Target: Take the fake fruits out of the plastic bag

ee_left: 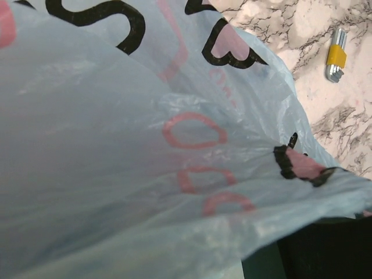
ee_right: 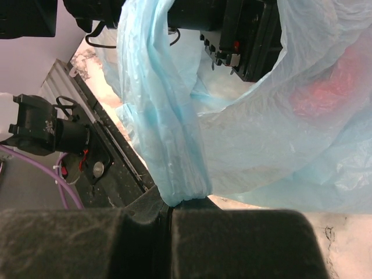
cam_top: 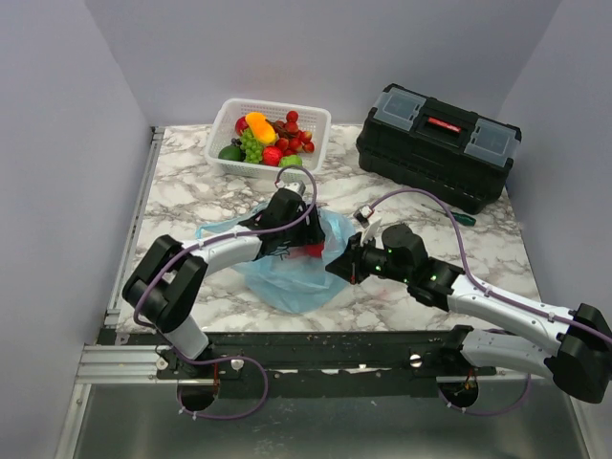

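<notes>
The light-blue plastic bag (cam_top: pixel 287 277) lies on the marble table in front of both arms. My right gripper (cam_top: pixel 337 266) is shut on a gathered strip of its rim (ee_right: pixel 170 209), and the bag (ee_right: pixel 168 116) hangs stretched from that grip. My left gripper (cam_top: pixel 293 239) is pushed into the bag's mouth. A red fake fruit (cam_top: pixel 314 251) lies right beside it, showing as a red blur through the film (ee_right: pixel 325 93). In the left wrist view printed bag film (ee_left: pixel 174 174) covers the jaws, so their state is hidden. Several fake fruits (cam_top: pixel 263 139) lie in the white basket.
The white lattice basket (cam_top: pixel 317 117) stands at the back of the table. A black toolbox (cam_top: pixel 435 143) sits at the back right, with a green-handled screwdriver (cam_top: pixel 457 216) in front of it. A set of hex keys (ee_left: pixel 335 55) lies on the marble beside the bag.
</notes>
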Motion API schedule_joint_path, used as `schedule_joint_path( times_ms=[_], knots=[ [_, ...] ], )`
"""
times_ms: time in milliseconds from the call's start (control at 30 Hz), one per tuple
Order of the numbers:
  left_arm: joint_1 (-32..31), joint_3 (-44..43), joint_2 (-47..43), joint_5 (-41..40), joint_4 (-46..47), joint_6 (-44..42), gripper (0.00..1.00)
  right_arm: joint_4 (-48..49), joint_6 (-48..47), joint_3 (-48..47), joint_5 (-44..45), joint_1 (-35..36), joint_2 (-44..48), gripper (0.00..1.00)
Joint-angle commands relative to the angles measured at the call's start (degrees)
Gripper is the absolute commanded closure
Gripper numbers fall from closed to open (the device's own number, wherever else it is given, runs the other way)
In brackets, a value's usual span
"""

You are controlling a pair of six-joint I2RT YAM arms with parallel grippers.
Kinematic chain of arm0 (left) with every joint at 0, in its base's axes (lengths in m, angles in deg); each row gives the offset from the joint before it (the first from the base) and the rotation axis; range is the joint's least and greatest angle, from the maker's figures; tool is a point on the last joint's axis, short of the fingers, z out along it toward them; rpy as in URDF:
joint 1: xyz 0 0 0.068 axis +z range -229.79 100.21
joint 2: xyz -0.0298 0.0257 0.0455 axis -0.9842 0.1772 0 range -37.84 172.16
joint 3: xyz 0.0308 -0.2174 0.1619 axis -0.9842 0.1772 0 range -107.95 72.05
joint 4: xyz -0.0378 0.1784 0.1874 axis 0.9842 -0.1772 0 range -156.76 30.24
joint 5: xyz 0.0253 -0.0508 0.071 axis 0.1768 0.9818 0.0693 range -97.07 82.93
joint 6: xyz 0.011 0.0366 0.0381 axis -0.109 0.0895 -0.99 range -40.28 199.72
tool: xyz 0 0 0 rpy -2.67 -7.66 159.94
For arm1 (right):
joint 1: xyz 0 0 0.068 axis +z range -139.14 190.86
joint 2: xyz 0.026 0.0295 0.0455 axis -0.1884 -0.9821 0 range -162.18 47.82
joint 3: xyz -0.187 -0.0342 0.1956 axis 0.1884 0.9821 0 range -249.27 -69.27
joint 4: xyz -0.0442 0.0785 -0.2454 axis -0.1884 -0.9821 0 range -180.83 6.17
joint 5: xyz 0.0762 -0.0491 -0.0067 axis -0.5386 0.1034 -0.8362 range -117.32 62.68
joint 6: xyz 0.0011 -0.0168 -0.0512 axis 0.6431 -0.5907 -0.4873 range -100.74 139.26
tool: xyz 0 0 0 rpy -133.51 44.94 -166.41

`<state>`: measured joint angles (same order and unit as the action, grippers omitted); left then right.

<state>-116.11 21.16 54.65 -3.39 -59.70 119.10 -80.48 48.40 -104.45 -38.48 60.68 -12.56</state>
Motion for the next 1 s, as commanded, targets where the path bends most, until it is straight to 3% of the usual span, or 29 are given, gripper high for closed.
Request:
schedule_joint_path(
  times_ms=[0, 400, 767, 967],
  knots=[
    [-0.1, -0.6, 2.3, 0.4, -1.6, 0.0, 0.34, -0.3, 0.5, -0.5, 1.1, 0.3, -0.1, 0.99],
    [0.0, -0.5, -4.2, 1.7, -3.0, -1.1, 0.60, -0.5, 0.6, -0.3, 1.7, 0.3, 0.2, 0.99],
    [0.0, 2.3, -13.0, -0.3, -6.9, -2.5, 0.62, -1.0, 0.8, 0.2, 2.9, 0.3, 1.1, 0.99],
    [0.0, 5.3, -20.2, -2.2, -10.4, -4.0, 0.62, -3.2, 2.5, 1.2, 12.2, 0.3, 4.7, 0.99]
  ],
)
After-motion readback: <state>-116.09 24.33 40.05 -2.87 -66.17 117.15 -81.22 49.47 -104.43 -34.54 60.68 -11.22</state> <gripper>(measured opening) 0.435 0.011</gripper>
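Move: The red fruit lies inside the bag, practically between the left hand's open fingers, about 1 cm to their right and 1 cm below. From that hand the white basket's middle is some 27 cm ahead and 11 cm to the left, at about the same height, and the hex key set is roughly 4 cm ahead, 17 cm to the right and 4 cm lower. From the right hand, which still pinches the bag's rim, the fruit is about 12 cm ahead, 3 cm to the left and 10 cm below. Down in the bag, the left hand eases barely half a centimetre forward and to the right while its fingers close from about two-thirds to half open and pinch the red fruit between their tips. It then lifts about 5 cm, slowly at first and then quickly, drawing back some 3 cm and going 2 cm to the left late in the rise with almost no wrist turn, as the right hand keeps its pinch on the bag's rim nearly in place. ##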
